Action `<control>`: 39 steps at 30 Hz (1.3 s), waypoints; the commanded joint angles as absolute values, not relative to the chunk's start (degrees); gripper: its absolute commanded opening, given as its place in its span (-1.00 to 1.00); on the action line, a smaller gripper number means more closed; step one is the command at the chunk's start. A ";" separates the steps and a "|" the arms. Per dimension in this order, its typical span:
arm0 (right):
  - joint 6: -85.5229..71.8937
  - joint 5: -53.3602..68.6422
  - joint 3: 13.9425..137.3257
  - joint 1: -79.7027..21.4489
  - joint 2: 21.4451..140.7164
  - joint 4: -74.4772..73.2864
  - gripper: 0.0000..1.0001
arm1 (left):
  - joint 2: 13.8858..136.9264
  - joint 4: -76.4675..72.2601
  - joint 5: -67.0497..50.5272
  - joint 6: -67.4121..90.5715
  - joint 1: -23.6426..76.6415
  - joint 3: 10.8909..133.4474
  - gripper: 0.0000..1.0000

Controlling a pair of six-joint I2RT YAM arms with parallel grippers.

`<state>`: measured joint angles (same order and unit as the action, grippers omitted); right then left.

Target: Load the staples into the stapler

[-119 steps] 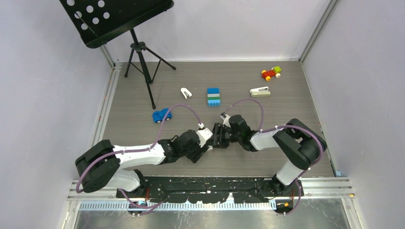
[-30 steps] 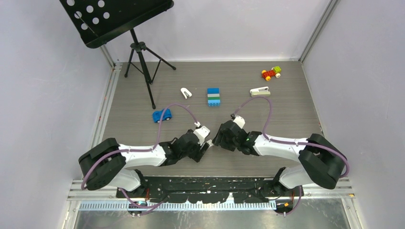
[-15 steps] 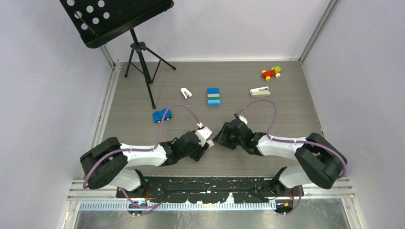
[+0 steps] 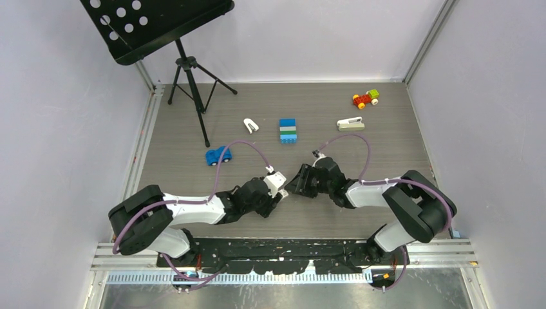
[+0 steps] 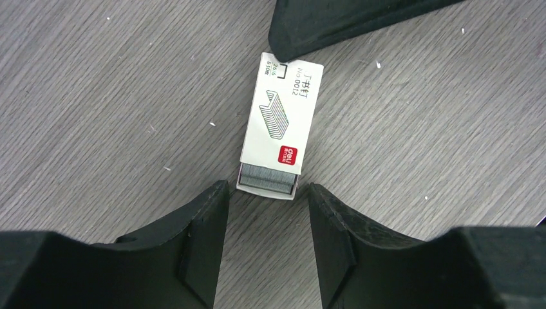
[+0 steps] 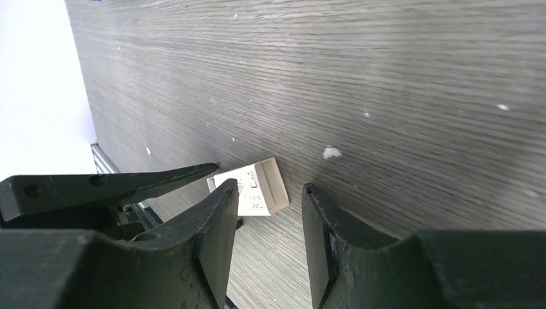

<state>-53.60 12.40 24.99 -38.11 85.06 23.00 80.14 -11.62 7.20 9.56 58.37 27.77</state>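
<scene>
The staples [image 5: 269,180] show as a grey strip in the near open end of a small white red-marked box [image 5: 277,122] lying flat on the table. My left gripper [image 5: 267,193] is open, its fingertips just short of that end and either side of it. My right gripper [image 6: 269,193] is open too, facing the box [image 6: 254,187] from the opposite end, one fingertip [image 5: 335,22] touching its far corner. In the top view both grippers [image 4: 278,193] [image 4: 295,183] meet at mid-table and hide all but the white end of the box. The stapler [image 4: 350,123] lies far off at the back right.
A white clip-like piece [image 4: 250,125], a blue-green brick stack [image 4: 288,131] and a blue toy car [image 4: 218,155] lie behind the grippers. A small brick car [image 4: 365,98] sits at the back right. A music stand [image 4: 187,64] stands at the back left.
The right arm's elbow has swung in towards its base while its gripper stayed at the box. The left arm has barely moved.
</scene>
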 commanded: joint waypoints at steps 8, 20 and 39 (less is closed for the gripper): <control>-51.01 22.12 23.99 -37.15 92.59 40.58 -0.16 | 80.29 -14.76 6.40 9.14 58.36 26.55 0.01; -50.49 23.88 21.20 -35.25 95.15 45.85 -0.34 | 79.44 -14.59 6.74 9.23 58.35 26.13 0.01; -53.35 27.60 18.90 -32.79 104.18 57.75 -0.55 | 78.90 -14.16 6.48 9.23 58.22 25.75 0.00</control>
<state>-54.17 27.97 20.10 -33.34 102.78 56.71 79.88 -13.52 6.90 9.61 58.37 26.65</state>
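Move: The staple box lies flat between the hands, its bare-staple end at the left fingertips. Its middle is about 3 cm ahead of the left hand, 3 cm to its right and 1 cm lower. From the right hand, that middle is about 4 cm left, 1 cm back and 1 cm lower. The blue block stack stands some 19 cm ahead of the right hand and 1 cm left; the stapler is about 22 cm ahead and 19 cm right. The staple box's closed far end is what the right gripper works in on: the hand goes about 2 cm left towards the box and sinks 1 cm, swaying slightly back and forth, rolling its left side up some 15 degrees and turning a little counter-clockwise. Its fingers close from about half open to a narrow gap around that end, one tip over the box. The left hand stays put, half open, at the staple end. ##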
